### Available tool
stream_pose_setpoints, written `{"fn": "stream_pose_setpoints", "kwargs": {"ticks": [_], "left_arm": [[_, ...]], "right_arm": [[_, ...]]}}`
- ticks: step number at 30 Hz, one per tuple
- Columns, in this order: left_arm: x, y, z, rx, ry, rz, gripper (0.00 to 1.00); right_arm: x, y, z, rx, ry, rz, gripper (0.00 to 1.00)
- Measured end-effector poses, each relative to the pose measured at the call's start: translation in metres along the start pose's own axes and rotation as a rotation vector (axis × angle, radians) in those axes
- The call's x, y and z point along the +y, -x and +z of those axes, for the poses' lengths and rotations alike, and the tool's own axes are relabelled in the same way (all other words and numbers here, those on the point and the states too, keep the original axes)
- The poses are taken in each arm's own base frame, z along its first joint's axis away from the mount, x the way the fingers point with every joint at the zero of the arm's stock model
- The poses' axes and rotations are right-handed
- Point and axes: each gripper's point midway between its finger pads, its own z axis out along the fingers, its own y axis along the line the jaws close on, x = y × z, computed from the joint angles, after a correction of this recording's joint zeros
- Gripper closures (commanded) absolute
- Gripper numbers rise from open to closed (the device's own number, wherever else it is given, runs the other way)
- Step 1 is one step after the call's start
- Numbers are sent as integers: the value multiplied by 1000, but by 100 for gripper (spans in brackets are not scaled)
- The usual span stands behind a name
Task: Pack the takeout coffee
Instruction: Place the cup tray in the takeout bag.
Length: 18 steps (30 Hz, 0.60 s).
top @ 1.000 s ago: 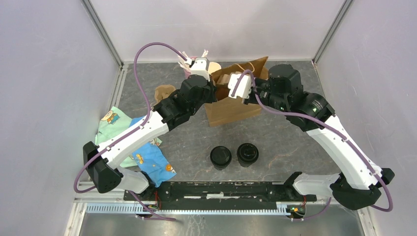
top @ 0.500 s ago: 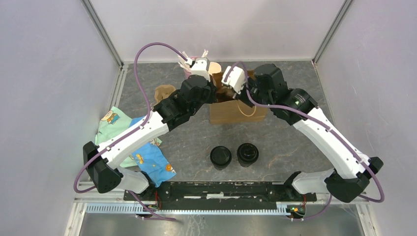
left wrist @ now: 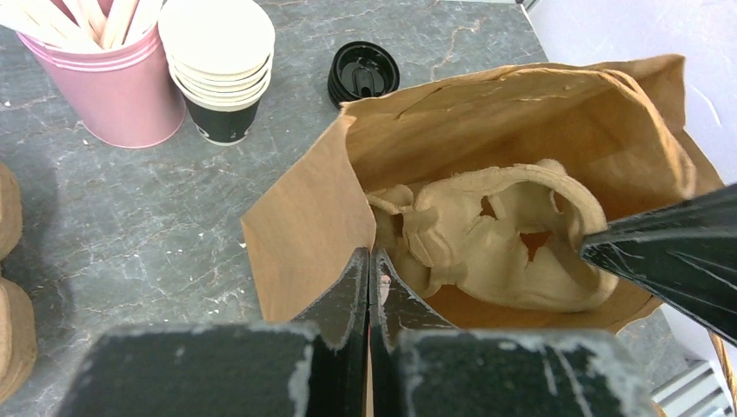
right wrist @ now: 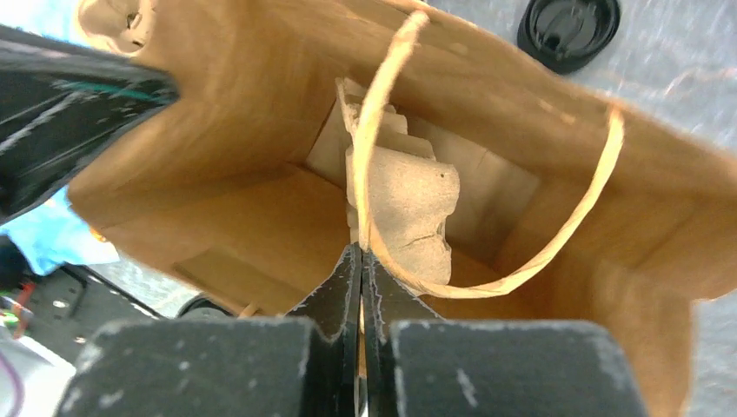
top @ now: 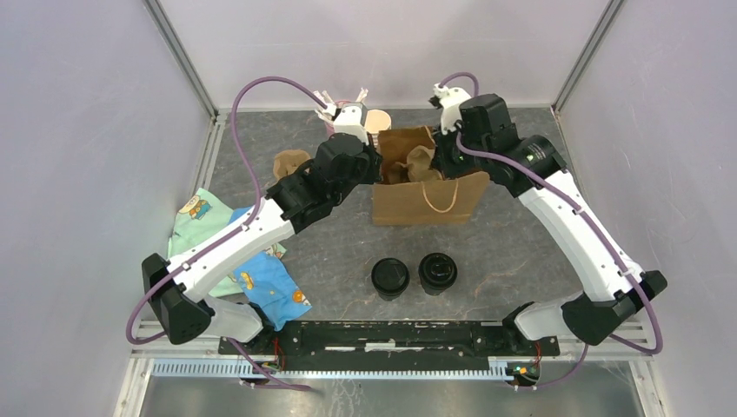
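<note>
Two small black lidded coffee cups (top: 389,278) (top: 437,272) stand side by side near the front, away from both grippers. Behind them stands the brown paper bag (top: 426,195), its mouth open upward. A pulp cup carrier (left wrist: 487,234) lies inside it. My left gripper (left wrist: 369,261) is shut on the bag's left rim, and in the top view it sits at the bag's left edge (top: 380,167). My right gripper (right wrist: 361,252) is shut on the bag's paper handle (right wrist: 556,243), over the bag's far rim (top: 441,156).
Behind the bag are a pink cup of wooden stirrers (left wrist: 122,87), a stack of lidless cups (left wrist: 222,61) and black lids (left wrist: 363,74). Pulp carriers (top: 290,163) and a patterned cloth (top: 261,278) lie at the left. Grey walls enclose the table.
The right arm has come down and turned with the handle. The bag has turned from tilted to square and upright, its mouth wide open. The left arm has barely moved.
</note>
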Motion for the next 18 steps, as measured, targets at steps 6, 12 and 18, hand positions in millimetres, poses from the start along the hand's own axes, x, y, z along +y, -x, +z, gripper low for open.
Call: {"fn": "stream_pose_setpoints", "kwargs": {"ticks": [6,12,18], "left_arm": [[-3,-2,-2,13,-13,-34,98],[-4,-4,-4,24,-15,-57,98],[-4,-8,-4,35,-22,-62,98]], "right_arm": [[-24,-32,15,79,-1,271,100],[-34,-47,21,98,34,462,100],[-36,-49,19,86,81,568,100]]}}
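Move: The right hand already pinches the cup tray, whose middle is about 5 cm left and 4 cm below. It is at the takeout bag's mouth, the bag's middle some 2 cm left, 1 cm back and 10 cm down; two lidded cups stand about 25 cm back, one 10 cm left, the other 1 cm right. From the left hand, on the bag's rim, the bag's middle is about 11 cm right, 1 cm ahead and 10 cm down. Left keeps the rim; right lowers the tray about 5 cm and rightward into the bag, fingers tipping down. ##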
